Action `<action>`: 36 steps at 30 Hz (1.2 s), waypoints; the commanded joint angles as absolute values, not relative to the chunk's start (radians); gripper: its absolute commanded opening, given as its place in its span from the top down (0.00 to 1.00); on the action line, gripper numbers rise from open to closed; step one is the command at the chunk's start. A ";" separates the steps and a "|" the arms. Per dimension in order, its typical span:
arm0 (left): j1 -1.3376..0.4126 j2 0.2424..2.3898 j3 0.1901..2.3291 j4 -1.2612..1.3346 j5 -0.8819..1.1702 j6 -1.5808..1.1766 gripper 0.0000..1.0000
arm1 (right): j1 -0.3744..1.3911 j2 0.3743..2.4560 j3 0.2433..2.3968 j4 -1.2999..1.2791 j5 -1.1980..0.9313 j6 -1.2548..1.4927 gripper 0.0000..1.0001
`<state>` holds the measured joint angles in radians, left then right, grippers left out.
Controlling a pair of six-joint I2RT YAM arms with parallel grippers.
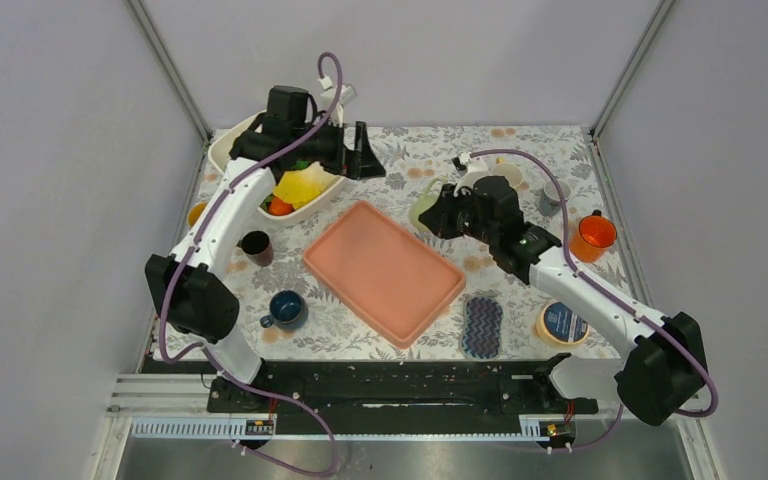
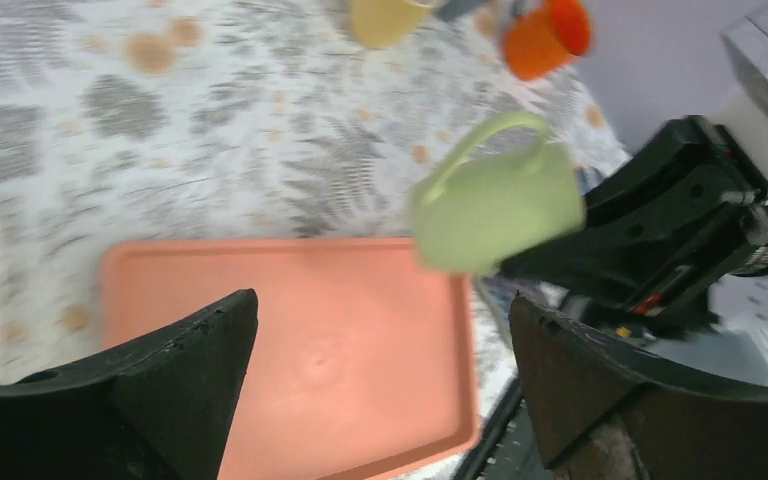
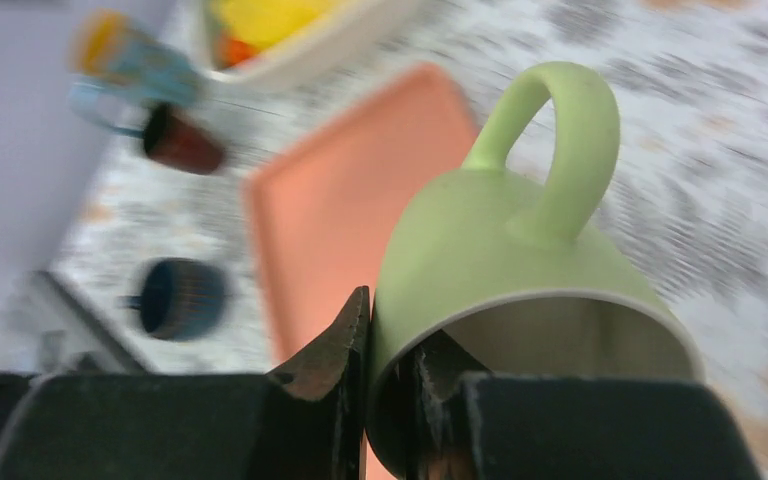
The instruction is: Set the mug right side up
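Observation:
The mug (image 1: 424, 210) is light green and hangs in the air just past the far right corner of the pink tray (image 1: 385, 270). My right gripper (image 1: 444, 218) is shut on its rim. In the right wrist view one finger is outside the wall and one inside the mug (image 3: 500, 250), at the right gripper (image 3: 392, 320); the handle points up and the mouth faces the camera. The left wrist view shows the mug (image 2: 495, 205) on its side, mouth toward the right arm. My left gripper (image 2: 382, 300) is open and holds nothing; it hovers at the back left (image 1: 365, 152), apart from the mug.
A white bowl (image 1: 228, 150) with yellow and orange items sits under the left arm. A dark brown cup (image 1: 256, 246) and a blue mug (image 1: 286, 309) stand left of the tray. On the right are an orange cup (image 1: 594, 236), a grey cup (image 1: 550, 197), a tape roll (image 1: 562, 323) and a striped sponge (image 1: 481, 326).

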<state>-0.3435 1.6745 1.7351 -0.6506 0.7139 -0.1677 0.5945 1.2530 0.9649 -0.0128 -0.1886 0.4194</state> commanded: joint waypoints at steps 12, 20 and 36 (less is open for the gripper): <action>-0.205 1.358 1.288 -0.598 0.290 0.254 0.01 | 0.163 1.646 1.268 -0.558 0.183 0.061 1.00; -0.153 1.268 1.094 -0.495 0.320 0.255 0.01 | 0.109 1.778 1.325 -0.596 0.138 0.062 0.96; -0.107 1.051 0.819 -0.094 0.163 0.099 0.01 | 0.132 1.284 1.103 -0.455 0.140 -0.016 0.01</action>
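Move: The green mug is already in the right hand, pinched by its wall near the rim and lying over on its side; its free spot on the cloth is about 8 cm ahead, 25 cm right and 20 cm below. Around that spot, at the same height, stand the yellow mug 13 cm beyond and 8 cm left of it, the grey mug 9 cm beyond and 6 cm right, and the orange mug level, 15 cm right. From the left hand the spot lies some 39 cm right, level ahead, 26 cm below. Sweeping right about 25 cm while sinking some 18 cm and reaching a little forward, the right hand carries the green mug to the gap before the yellow and grey mugs, its wrist turning about 60 degrees until the fingers point steeply down. There the fingers open wide, let go of the rim and rise about 9 cm. The left hand, empty and open, draws off left and down towards the brown mug. ##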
